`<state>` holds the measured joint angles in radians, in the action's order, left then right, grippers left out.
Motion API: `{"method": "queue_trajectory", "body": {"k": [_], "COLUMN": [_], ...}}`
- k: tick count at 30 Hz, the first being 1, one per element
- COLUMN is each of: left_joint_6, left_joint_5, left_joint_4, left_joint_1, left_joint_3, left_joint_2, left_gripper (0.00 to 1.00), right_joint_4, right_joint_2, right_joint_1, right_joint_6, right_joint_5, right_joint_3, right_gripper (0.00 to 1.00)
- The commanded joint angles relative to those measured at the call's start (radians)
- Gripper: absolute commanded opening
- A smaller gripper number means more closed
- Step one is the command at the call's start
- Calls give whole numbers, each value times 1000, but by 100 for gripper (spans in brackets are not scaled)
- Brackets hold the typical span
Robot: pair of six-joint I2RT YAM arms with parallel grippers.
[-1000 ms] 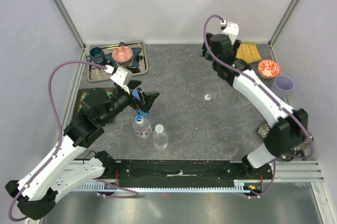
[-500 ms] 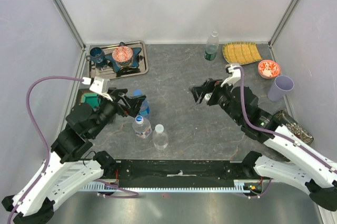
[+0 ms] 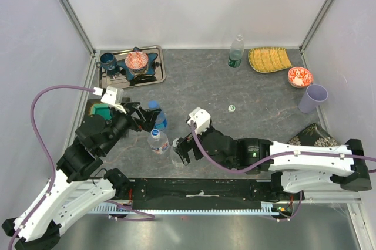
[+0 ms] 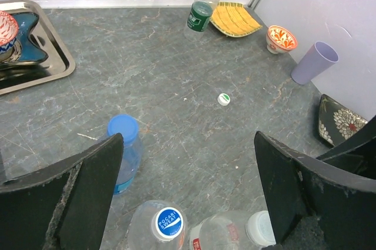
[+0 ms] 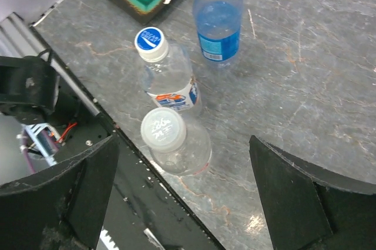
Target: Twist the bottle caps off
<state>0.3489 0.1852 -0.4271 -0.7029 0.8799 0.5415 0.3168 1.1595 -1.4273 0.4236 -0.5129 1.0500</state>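
Three bottles stand close together near the front. The blue-tinted bottle (image 3: pixel 157 116) (image 4: pixel 123 144) (image 5: pixel 217 18) has a blue cap. The clear bottle with the blue-white label (image 3: pixel 157 141) (image 4: pixel 167 225) (image 5: pixel 167 80) stands in front of it. The plain clear bottle (image 3: pixel 177 156) (image 4: pixel 258 229) (image 5: pixel 164 129) has a white cap. My left gripper (image 3: pixel 143 122) (image 4: pixel 188 197) hangs open above and just left of the group. My right gripper (image 3: pixel 183 150) (image 5: pixel 182 197) is open over the plain clear bottle without touching it. The greenish bottle (image 3: pixel 236 51) (image 4: pixel 202 12) stands uncapped at the back. A loose cap (image 3: pixel 232 108) (image 4: pixel 223 98) lies mid-table.
A metal tray (image 3: pixel 158 73) with a blue cup and a red bowl sits back left. A green box (image 3: pixel 101 111) lies under the left arm. At the right are a yellow plate (image 3: pixel 269 58), a red bowl (image 3: pixel 300 76), a lilac cup (image 3: pixel 313 98) and a dark patterned dish (image 3: pixel 314 135).
My right arm swung from the back, where it hid the greenish bottle, down to the plain clear bottle at the front. My left gripper drew back slightly from the blue-tinted bottle.
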Motion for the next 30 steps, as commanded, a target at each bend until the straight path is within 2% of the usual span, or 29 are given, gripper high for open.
{"method": "queue_trajectory", "body": {"k": [1,14,17,20,21,23,24,26,27,30], "left_joint_6": [25,33,33,32,32,30,30,29,29,21], "left_joint_5": [19,7,5,7,5,5,5,5,5,10], "left_joint_4": [-6,-7,-6,-7,-6,-6,-6,-4,-6,-4], "left_joint_1": [0,0,0,0,0,0,0,0,0,0], "left_joint_3": [-2,-38,-44,-45,-45,-44,-44,-44,-44,-38], "left_joint_2": [-11,-28,-35,-41,-41,-41,-41,-40,-38,-34], "left_gripper": [97,95,95,95,95,95,95,95,95,95], "right_joint_4": [-24,-108,-119,-119,-119,-116,-111,-104,-99,-55], "right_joint_2": [25,127,150,167,170,174,174,167,157,99], "right_joint_1": [-4,-4,-2,-2,-2,-2,-4,-2,-4,-2], "right_joint_6": [-20,6,14,26,29,33,38,44,47,50], "right_joint_5": [-79,-49,-33,-33,-33,-26,-26,-29,-33,-61], "right_joint_3": [31,18,13,10,8,8,7,8,8,24], "right_gripper": [98,93,88,79,72,65,58,53,46,43]}}
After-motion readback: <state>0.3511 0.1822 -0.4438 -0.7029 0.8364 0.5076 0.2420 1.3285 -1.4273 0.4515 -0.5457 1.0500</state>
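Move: The white cap of the front bottle, which the right hand is going for, sits about 5 cm below it, 3 cm to its left and 1 cm ahead. The blue-white-capped bottle stands roughly 8 cm left of that cap and 4 cm farther out; the blue bottle is some 7 cm left and 13 cm farther out. Seen from the left hand, the white cap lies about 7 cm back, 9 cm right and 12 cm lower. Down and to its left, the right hand sinks roughly 4.5 cm and shifts about 3 cm over the bottle until its fingertips straddle the white cap. It then closes from wide open to about half, pinching the cap from both sides, with hardly any wrist turn. The left hand, open and empty, sinks some 1.5 cm. ##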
